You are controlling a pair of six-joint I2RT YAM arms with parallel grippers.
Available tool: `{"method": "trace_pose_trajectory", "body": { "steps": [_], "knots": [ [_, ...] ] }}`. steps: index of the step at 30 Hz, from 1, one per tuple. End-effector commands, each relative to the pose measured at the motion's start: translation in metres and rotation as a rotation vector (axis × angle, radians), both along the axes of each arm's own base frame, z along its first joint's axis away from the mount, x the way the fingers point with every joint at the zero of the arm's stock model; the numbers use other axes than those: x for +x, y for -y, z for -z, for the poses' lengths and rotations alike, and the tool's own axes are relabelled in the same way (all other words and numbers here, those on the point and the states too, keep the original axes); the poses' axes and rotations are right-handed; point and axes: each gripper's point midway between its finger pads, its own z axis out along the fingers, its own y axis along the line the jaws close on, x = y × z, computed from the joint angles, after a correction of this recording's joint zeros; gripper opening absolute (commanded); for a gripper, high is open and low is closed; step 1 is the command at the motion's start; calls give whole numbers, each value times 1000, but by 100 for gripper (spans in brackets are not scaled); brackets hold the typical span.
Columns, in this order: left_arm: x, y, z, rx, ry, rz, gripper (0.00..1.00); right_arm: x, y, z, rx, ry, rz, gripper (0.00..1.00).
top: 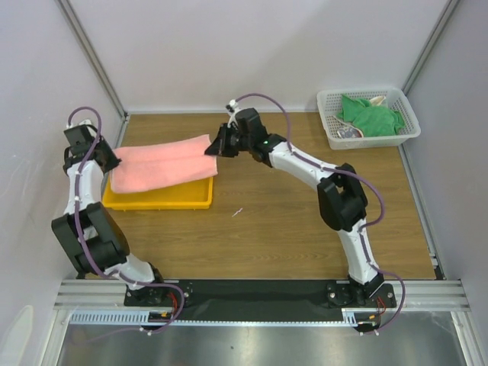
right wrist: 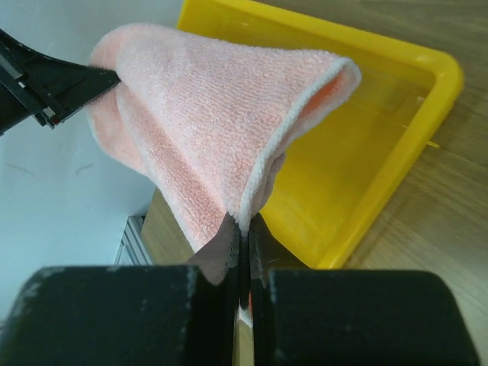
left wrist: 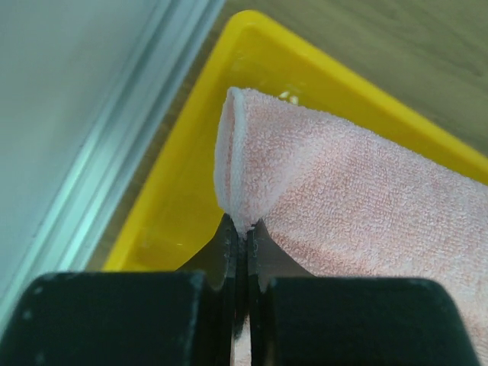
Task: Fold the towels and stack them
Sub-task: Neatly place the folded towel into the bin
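The salmon-pink towel [top: 164, 164] is folded lengthwise and hangs stretched over the yellow tray between both grippers. My left gripper [top: 109, 163] is shut on the towel's left end, and its jaws [left wrist: 245, 229] pinch the white-hemmed edge of the pink towel [left wrist: 358, 198]. My right gripper [top: 213, 148] is shut on the right end, nipping the hem [right wrist: 245, 221] of the pink towel [right wrist: 206, 107]. The green towel [top: 374, 116] lies crumpled in the basket, with a bit of the patterned towel [top: 350, 132] beside it.
The yellow tray [top: 160, 200] sits at the left under the pink towel; it also appears as tray [left wrist: 175, 206] and tray [right wrist: 381, 152]. The white mesh basket [top: 410, 122] stands at the back right corner. Walls with metal rails close off the left, back and right.
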Motion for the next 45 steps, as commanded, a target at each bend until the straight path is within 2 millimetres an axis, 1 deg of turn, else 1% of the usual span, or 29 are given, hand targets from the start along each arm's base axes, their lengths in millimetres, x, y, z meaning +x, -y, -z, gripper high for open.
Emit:
{"method": "trace_pose_trajectory", "body": {
  "steps": [1,2,3,4,6,7,8,9,10,12,14,16,18,21,25,28,29,31,32,34,35,37,38,39,41,42,43,44,45],
  "knots": [
    [-12,-92,-22,354,-70,-161,0,38,6,-5,23,18,92,0],
    [-12,-99,-24,377,-85,-166,0,36,3,1,17,-1,86,0],
    [-13,-107,-15,376,-110,-180,0,35,-2,10,17,-20,73,0],
    [-11,-112,-13,373,-108,-186,0,34,-4,14,12,-26,70,0],
    [-7,-113,-1,355,-120,-180,0,30,-7,26,-11,-37,75,0],
    [-6,-118,12,356,-143,-190,0,30,-8,36,-26,-45,76,0],
    [-7,-118,19,356,-162,-190,0,29,-7,43,-41,-61,79,0],
    [-7,-122,24,363,-175,-200,0,28,-8,48,-48,-68,76,0],
    [-10,-128,29,380,-203,-223,0,27,-8,58,-60,-82,75,0],
    [-10,-131,29,395,-213,-226,0,24,-11,66,-76,-89,71,0],
    [-5,-134,23,411,-170,-235,0,22,-13,77,-100,-99,76,0],
    [-4,-135,22,422,-152,-242,0,20,-13,85,-122,-109,85,0],
    [-8,-138,27,431,-179,-255,0,20,-15,90,-146,-100,94,0],
    [-7,-140,31,432,-190,-259,0,23,-14,97,-169,-89,110,0],
    [0,-134,38,398,-174,-235,0,27,-13,102,-197,-71,121,0],
    [4,-129,38,393,-164,-232,1,30,-11,105,-225,-58,131,7],
    [5,-128,38,396,-163,-228,1,28,-11,107,-237,-60,130,12],
    [6,-124,37,408,-167,-228,4,29,-11,109,-248,-53,128,16],
    [7,-123,36,412,-166,-229,6,29,-11,111,-255,-57,125,25],
    [7,-121,31,417,-157,-234,27,28,-12,110,-257,-54,120,35],
    [8,-120,29,416,-150,-231,34,28,-12,109,-263,-48,117,46],
    [11,-114,25,411,-124,-214,46,28,-12,106,-271,-33,118,57],
    [14,-110,17,411,-98,-199,52,31,-11,100,-277,-16,123,59],
    [18,-103,12,408,-78,-178,60,32,-10,96,-280,-4,122,59],
    [24,-93,5,405,-53,-139,64,35,-8,81,-279,32,134,60],
    [26,-87,4,410,-60,-129,77,36,-7,72,-276,53,132,61],
    [28,-84,1,418,-58,-123,85,37,-7,67,-274,64,132,62],
    [28,-81,-2,430,-64,-129,86,36,-7,56,-264,82,126,63],
    [32,-70,-7,440,-65,-107,87,37,-8,47,-258,102,119,63]
  ]
}}
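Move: Both hands still hold the folded pink towel by its ends above the yellow bin. The bin's middle lies about 11 cm to the left hand's right and 1 cm nearer the base, some 13 cm below. From the right hand it is roughly 18 cm left, 4 cm back and 15 cm down. The left side rail runs level with the left hand, about 7 cm to its left; a white mark on the table lies some 15 cm back and 7 cm right of the right hand. Both hands lower the stretched towel about 8 to 9 cm into the bin while easing some 5 cm left, the left fingers tipping about 15 degrees farther down, then pause there. The right fingers open first, letting go of their end as that hand backs off about 3 cm right and 3 cm forward, staying low; just after, the left fingers open wide as the left hand slides up to 5 cm farther left, rolls its left side up and rises about 4 cm. ##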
